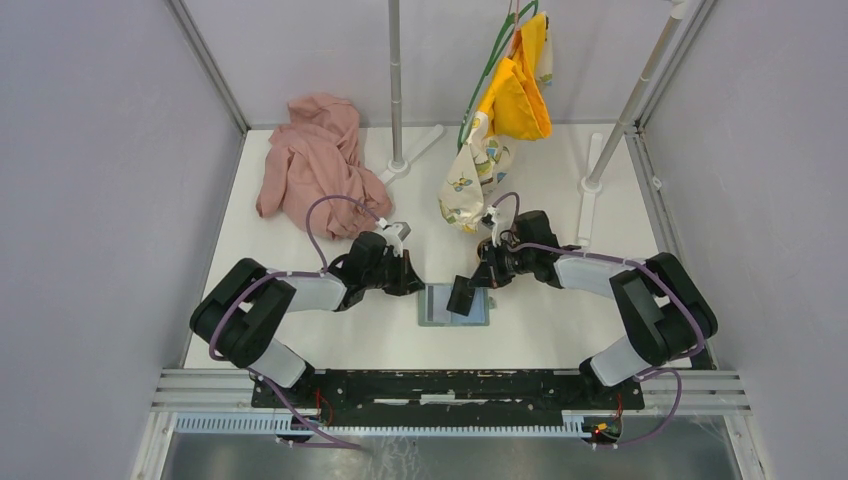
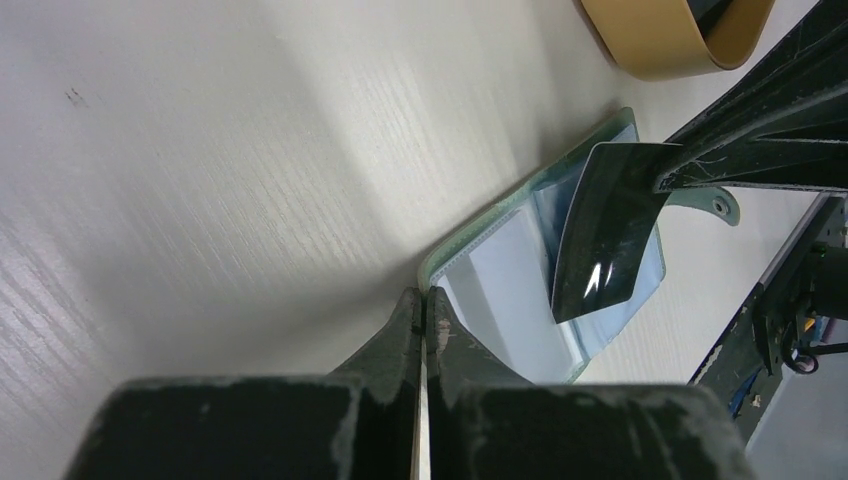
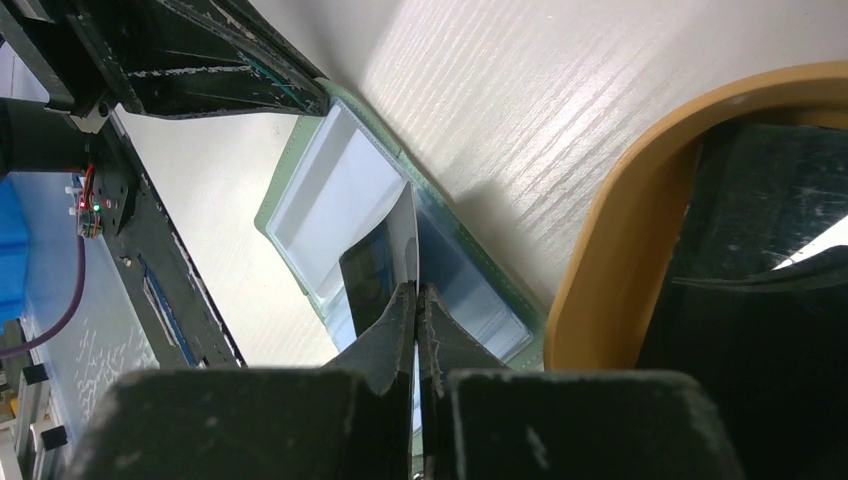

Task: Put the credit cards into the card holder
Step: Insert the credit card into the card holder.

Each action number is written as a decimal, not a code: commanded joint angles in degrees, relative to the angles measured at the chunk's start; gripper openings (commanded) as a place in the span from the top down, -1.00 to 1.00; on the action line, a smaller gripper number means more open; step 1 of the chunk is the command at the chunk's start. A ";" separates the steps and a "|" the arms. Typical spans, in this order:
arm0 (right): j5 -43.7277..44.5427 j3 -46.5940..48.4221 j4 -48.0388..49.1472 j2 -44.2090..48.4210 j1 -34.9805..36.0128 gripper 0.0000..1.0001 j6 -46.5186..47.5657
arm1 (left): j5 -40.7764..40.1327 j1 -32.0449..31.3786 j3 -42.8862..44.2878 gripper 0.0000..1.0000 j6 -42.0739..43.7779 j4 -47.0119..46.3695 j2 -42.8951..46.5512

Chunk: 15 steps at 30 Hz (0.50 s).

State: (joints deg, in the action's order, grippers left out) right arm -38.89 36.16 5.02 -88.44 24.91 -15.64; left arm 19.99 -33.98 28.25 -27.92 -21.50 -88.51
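Observation:
The card holder (image 1: 440, 312) lies open on the table, sage-green rim around pale clear sleeves (image 2: 500, 300). My left gripper (image 2: 425, 295) is shut with its tips pinched on the holder's left corner edge (image 3: 325, 100). My right gripper (image 3: 417, 288) is shut on a black credit card (image 2: 605, 230), held tilted over the holder's right half with its lower end on the sleeves (image 3: 375, 280). In the top view this card (image 1: 462, 296) sits dark over the holder between both grippers. More dark cards (image 3: 760, 230) lie in the oval wooden tray (image 3: 620, 220).
The tray (image 2: 665, 45) stands just behind the holder, under my right wrist. A pink cloth (image 1: 315, 165) lies at back left, a patterned cloth (image 1: 470, 185) and hanging yellow fabric (image 1: 515, 90) at back centre. Upright poles (image 1: 397, 90) stand behind; a metal rail (image 1: 450, 385) runs along the front.

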 commanded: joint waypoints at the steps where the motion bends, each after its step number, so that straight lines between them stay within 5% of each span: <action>1: 1.34 0.06 0.54 -0.59 0.46 1.00 -1.32 | 2.47 -0.30 1.45 0.96 1.64 -1.62 -0.26; 8: 1.57 -1.52 2.80 -0.37 0.49 1.00 -4.30 | 1.05 -0.30 0.24 0.90 -1.33 -2.56 1.76; 12: 2.83 -1.68 2.89 -1.26 0.43 1.00 -4.56 | -5.43 -0.31 -0.12 0.32 -2.55 1.44 6.84; 15: 2.90 -1.53 2.82 -1.72 0.49 1.00 -4.58 | -8.13 -0.36 -0.32 0.16 -2.17 5.65 11.94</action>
State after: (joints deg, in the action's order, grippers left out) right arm -38.48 35.03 6.83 -89.12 25.19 -19.94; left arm 16.56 -34.17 27.97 -29.06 -18.79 -83.40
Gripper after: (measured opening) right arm 0.006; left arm 0.391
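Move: The left hand's closed fingertips are at the far left corner of the open card holder, whose middle lies about 7 cm to their right, 4 cm back and 1 cm lower. The black card in the right fingers has its middle about 9 cm right of the left hand, 2 cm back and a touch higher. From the right hand, the holder's middle is some 5 cm left, 4 cm back and 3 cm down; the card basket stands about 10 cm right and 8 cm forward. Upward, after a brief hold, the left hand comes off the card holder's far left corner: its pinching fingers open to over a third and it rises about 1.5 cm, edging slightly left and forward. The right hand stays over the holder with the black card still pinched, sinking and drawing back by only about half a centimetre each. ##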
